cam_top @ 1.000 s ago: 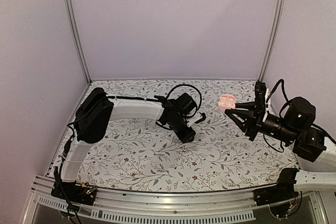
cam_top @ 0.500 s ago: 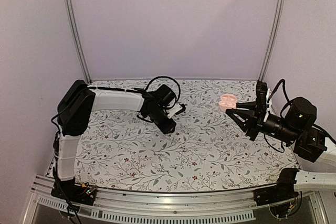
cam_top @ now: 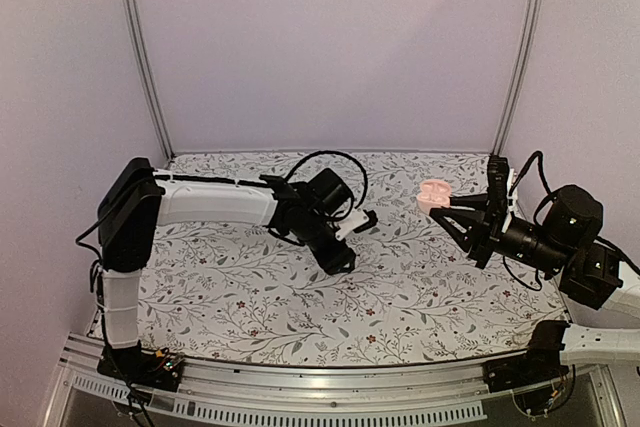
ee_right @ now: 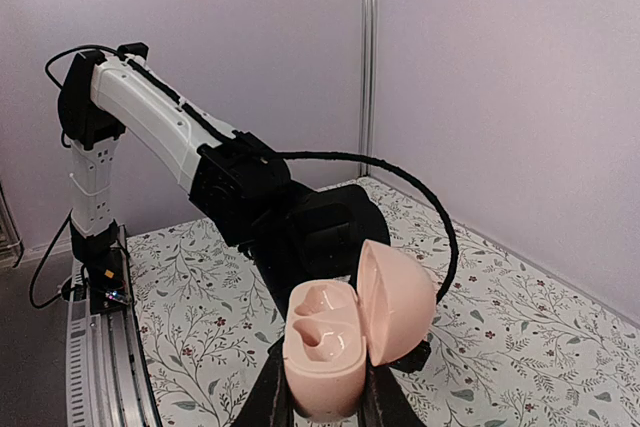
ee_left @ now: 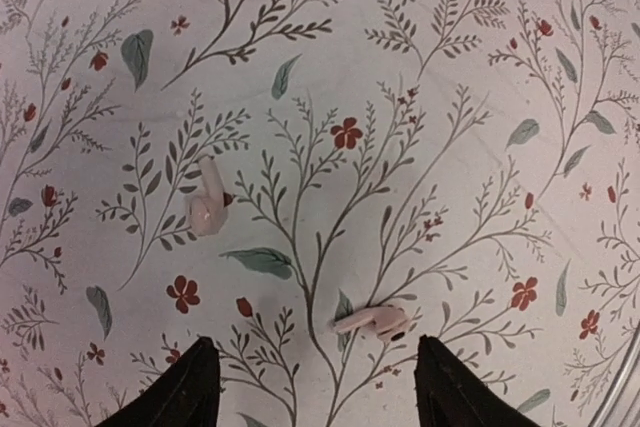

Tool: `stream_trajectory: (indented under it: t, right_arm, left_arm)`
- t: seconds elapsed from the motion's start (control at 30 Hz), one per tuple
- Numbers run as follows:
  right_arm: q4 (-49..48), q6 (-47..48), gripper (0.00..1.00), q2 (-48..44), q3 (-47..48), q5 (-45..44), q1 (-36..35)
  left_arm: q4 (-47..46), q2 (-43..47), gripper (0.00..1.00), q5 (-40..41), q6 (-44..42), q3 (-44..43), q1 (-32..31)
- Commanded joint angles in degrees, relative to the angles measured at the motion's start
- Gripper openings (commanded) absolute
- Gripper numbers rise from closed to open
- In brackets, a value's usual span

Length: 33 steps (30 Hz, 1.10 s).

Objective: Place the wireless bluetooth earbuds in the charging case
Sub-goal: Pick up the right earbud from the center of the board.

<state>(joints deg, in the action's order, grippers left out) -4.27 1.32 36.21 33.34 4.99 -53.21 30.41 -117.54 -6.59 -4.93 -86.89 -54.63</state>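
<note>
Two pale pink wireless bluetooth earbuds lie on the floral table: one (ee_left: pixel 207 205) at the left, the other (ee_left: pixel 372 321) lower and to the right. My left gripper (ee_left: pixel 320 392) hovers over them, open; the second earbud lies just ahead of its right fingertip (ee_left: pixel 450 392). In the top view the left gripper (cam_top: pixel 340 250) is mid-table and the earbuds are hidden. My right gripper (ee_right: pixel 322 402) is shut on the charging case (ee_right: pixel 322 352), held above the table at the right. Its lid (ee_right: pixel 398 302) stands open and both wells are empty. The case (cam_top: pixel 433 194) also shows in the top view.
The white left arm (cam_top: pixel 210 202) stretches across the back left of the floral table (cam_top: pixel 400 307). Pale walls and metal corner posts (cam_top: pixel 515 57) close the table in. A metal rail (cam_top: pixel 300 387) runs along the near edge.
The left arm pulled back to the left, then swung right again to mid-table, and its jaws opened wider. The right arm and the case have not moved.
</note>
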Motion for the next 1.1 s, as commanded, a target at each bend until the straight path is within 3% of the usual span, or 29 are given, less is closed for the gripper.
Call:
stream_trajectory:
  t: [0.0,0.2,0.67,1.07]
  right_arm:
    - [-0.32,0.35,0.00,-0.05,-0.30,-0.17,0.21]
    - [-0.22,0.35,0.00,-0.40,-0.27,-0.08,0.21]
    - [-0.18,0.35,0.00,-0.35,-0.15,0.19,0.21]
    - [-0.26,0.35,0.00,0.00,-0.03,0.35,0.19]
  left_arm:
    - [1.09,-5.06,0.70,3.25,4.72,-6.14,-3.57]
    - [1.96,-8.09,0.99,7.31,7.19,-8.75,-5.37]
    - [7.26,-11.20,1.00,17.52,9.26,-10.43,-5.62]
    - [6.47,0.40,1.00,19.27,10.72,6.96,-2.00]
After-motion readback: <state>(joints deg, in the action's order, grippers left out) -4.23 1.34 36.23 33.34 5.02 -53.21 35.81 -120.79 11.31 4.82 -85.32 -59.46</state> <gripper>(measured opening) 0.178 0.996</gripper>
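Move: The right earbud lies on the cloth almost beneath the left hand, about 2 cm back and 1 cm to its right, some 6 cm below. The other earbud is the only neighbour, about 6 cm ahead of the left hand, 1 cm to its right and equally low. From the right hand, still holding the open case high up, the right earbud is roughly 8 cm forward, 10 cm left and 31 cm below. Around the right earbud on the cloth, the left hand first shifts right about 4 cm as its fingers spread fully, then sinks some 4 cm and sweeps back left about 7 cm, its fingers tipping more upright with a slight counter-clockwise turn. It finishes low and empty, the earbud just outside the finger nearer the base. ##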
